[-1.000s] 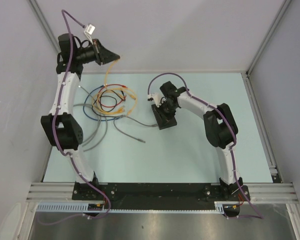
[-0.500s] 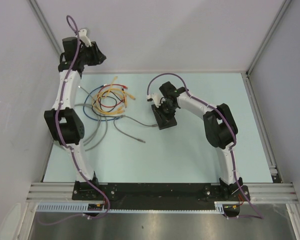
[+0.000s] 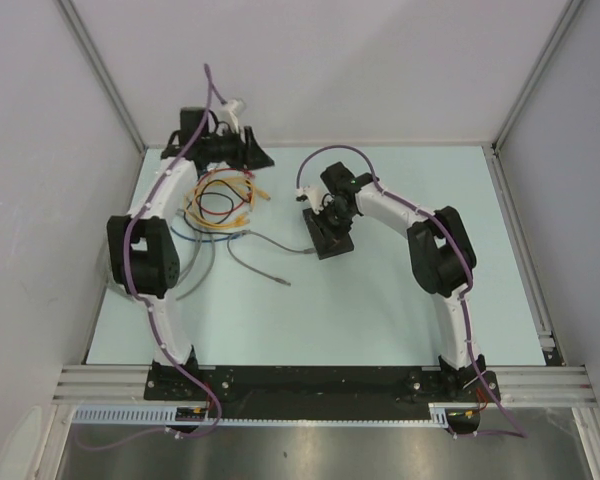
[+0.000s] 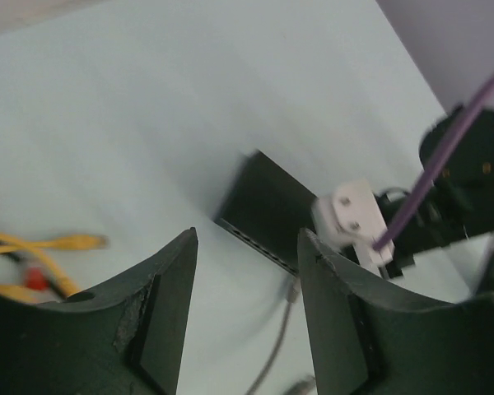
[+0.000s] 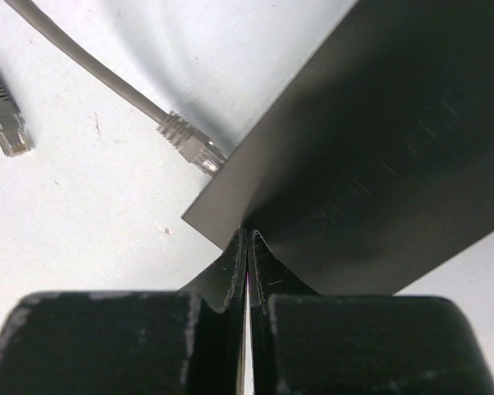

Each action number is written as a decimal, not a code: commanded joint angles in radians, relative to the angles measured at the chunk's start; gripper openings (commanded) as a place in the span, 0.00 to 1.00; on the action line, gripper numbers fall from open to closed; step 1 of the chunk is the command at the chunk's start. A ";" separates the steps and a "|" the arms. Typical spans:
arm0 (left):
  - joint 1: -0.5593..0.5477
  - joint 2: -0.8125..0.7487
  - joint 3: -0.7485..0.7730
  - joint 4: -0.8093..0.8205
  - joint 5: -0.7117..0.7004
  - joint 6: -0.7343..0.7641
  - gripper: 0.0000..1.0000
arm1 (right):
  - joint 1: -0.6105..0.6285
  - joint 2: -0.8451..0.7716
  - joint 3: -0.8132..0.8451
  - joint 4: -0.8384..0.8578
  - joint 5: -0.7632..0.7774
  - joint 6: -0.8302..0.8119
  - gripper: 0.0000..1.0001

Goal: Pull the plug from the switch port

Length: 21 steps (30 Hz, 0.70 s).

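Note:
The black switch (image 3: 336,243) lies flat mid-table. My right gripper (image 3: 329,213) is shut, its tips (image 5: 245,237) pressing down on the switch's top (image 5: 379,140) near a corner. A grey plug (image 5: 193,150) sits in a socket on the switch's left edge, and its grey cable (image 3: 270,243) trails off to the left. My left gripper (image 3: 259,156) hovers at the back of the table, left of the switch. It is open (image 4: 247,240) with nothing between its fingers. In the left wrist view the switch (image 4: 263,206) and grey plug (image 4: 292,290) lie ahead.
A tangle of yellow, red, blue and grey cables (image 3: 220,200) lies under the left arm. A loose grey plug (image 5: 6,122) rests on the table left of the switch. Walls close in the back and both sides.
The left arm swung from the back left corner rightward and down over the cable pile. Its jaws opened and the yellow cable it held now lies on the pile. The right arm stayed put.

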<state>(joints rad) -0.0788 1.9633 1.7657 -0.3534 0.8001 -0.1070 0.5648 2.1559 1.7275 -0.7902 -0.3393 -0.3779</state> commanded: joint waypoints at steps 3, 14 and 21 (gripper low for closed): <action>-0.102 0.037 -0.121 -0.111 0.217 0.104 0.57 | -0.046 0.027 -0.023 -0.069 0.049 0.004 0.00; -0.173 0.232 -0.094 -0.159 0.226 0.164 0.53 | -0.069 0.033 -0.071 -0.069 0.063 -0.010 0.00; -0.194 0.307 -0.071 -0.191 0.252 0.174 0.51 | -0.071 0.032 -0.091 -0.067 0.068 -0.018 0.00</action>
<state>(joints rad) -0.2558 2.2478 1.6508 -0.5289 0.9901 0.0216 0.5022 2.1422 1.7016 -0.7910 -0.3546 -0.3683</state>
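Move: The grey plug still in the switch port lies about 13 cm back and 13 cm right of the left gripper, some 21 cm below it. From that plug, the switch's middle is about 5 cm farther out and 5 cm right, the loose grey plug roughly 8 cm back and 6 cm left. From the right gripper, the seated plug is about 5 cm left, level fore and aft, 2 cm lower. Bring the left gripper down some 17 cm towards the seated grey plug, sweeping back and right about 10 and 9 cm, mostly early, then sinking almost straight. Turn the wrist clockwise about 20 degrees while tipping its forward side down, fingers kept half open. Meanwhile slide the shut right fingertips about 2.5 cm right over the switch's top, then hold there. ##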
